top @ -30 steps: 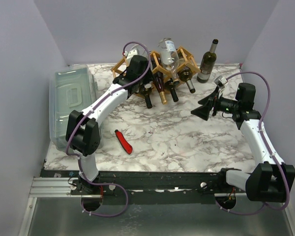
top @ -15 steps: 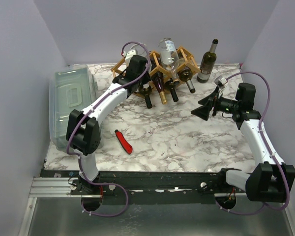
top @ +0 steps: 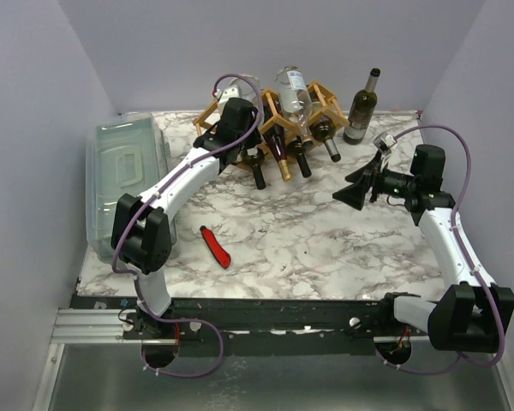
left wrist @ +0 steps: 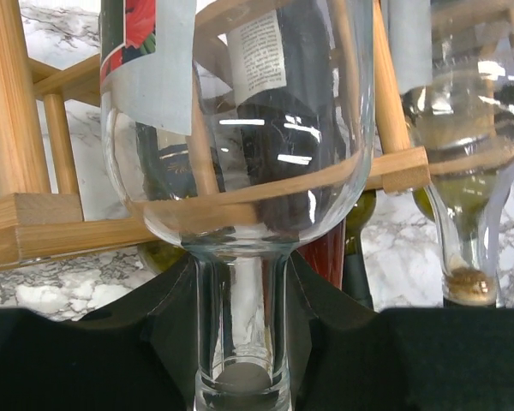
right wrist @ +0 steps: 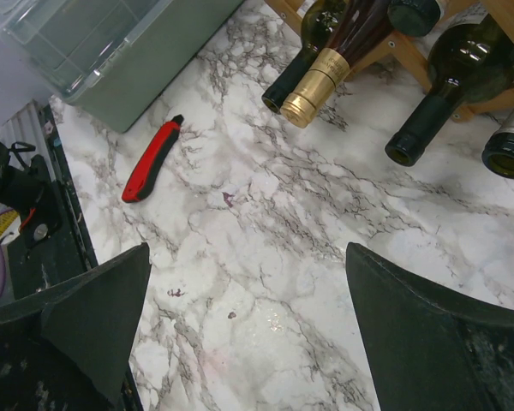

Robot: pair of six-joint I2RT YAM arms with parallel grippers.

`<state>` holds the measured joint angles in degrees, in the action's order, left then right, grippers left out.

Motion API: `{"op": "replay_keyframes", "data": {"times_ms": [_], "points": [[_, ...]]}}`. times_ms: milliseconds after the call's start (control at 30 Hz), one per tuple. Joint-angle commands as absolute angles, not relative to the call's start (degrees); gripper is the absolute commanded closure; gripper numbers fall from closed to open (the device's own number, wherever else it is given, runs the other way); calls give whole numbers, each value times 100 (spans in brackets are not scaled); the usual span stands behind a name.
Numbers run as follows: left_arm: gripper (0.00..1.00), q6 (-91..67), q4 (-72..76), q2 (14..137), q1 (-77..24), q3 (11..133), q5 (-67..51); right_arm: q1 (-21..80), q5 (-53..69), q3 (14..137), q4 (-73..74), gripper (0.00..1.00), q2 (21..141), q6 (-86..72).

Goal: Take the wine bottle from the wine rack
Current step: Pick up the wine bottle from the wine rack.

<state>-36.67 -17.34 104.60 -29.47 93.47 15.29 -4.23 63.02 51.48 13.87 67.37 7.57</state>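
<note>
The light wooden wine rack (top: 322, 91) (left wrist: 34, 224) stands at the back middle of the marble table and holds several bottles lying with their necks toward the front. My left gripper (top: 236, 114) (left wrist: 240, 287) is at the rack's left side, shut on the neck of a clear glass wine bottle (left wrist: 240, 128) (top: 229, 88) that still lies in the rack. In the left wrist view its black fingers (left wrist: 163, 317) press both sides of the neck. My right gripper (top: 358, 190) (right wrist: 248, 253) hovers open over bare marble to the right of the rack and holds nothing.
Dark bottles (top: 301, 163) (right wrist: 433, 116) and a gold-capped one (right wrist: 317, 94) stick out of the rack's front. A green bottle (top: 362, 107) stands upright right of the rack. A red box cutter (top: 215, 247) (right wrist: 152, 159) lies front left. A clear plastic bin (top: 124, 175) (right wrist: 111, 51) lines the left edge.
The left arm's elbow has shifted slightly while its gripper stays at the rack. The right arm and the bottles have not moved.
</note>
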Motion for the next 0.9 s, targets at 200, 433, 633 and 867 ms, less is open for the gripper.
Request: {"op": "replay_keyframes", "data": {"times_ms": [200, 433, 633, 867], "points": [[100, -2933, -1257, 9404, -2988, 9274, 1302, -447, 6234, 5331, 1530, 1, 6627, 838], [100, -2831, -1205, 9161, -2988, 9155, 1371, -442, 6232, 5329, 1525, 1, 6614, 842], [100, -2787, -1070, 8951, -2989, 9029, 1402, -437, 6240, 5331, 1530, 1, 6626, 852], [100, -2734, -1020, 8649, -2988, 8886, 1307, -432, 6249, 5328, 1538, 1, 6635, 861]]}}
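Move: The left hand already grips the clear bottle by its neck; the bottle's middle is about 9 cm ahead of the hand, 2 cm left and perhaps 4 cm higher. The other clear bottle lies some 10 cm to the hand's right and 9 cm ahead, also slightly higher. The gold-capped bottle sits below, about 5 cm ahead, 6 cm right and 11 cm down. From the right hand the gripped bottle is some 24 cm ahead, 27 cm left and a little above. Keeping its pinch on the neck, the left hand draws the clear bottle back towards the robot by about 5 cm, neck first out of the rack's upper tier, quickly to begin with and then more slowly. It rises some 3 cm on the way, drifting slightly left above the necks of the lower bottles, while the wrist turns about 5 to 10 degrees clockwise and tips its left side up a little. ##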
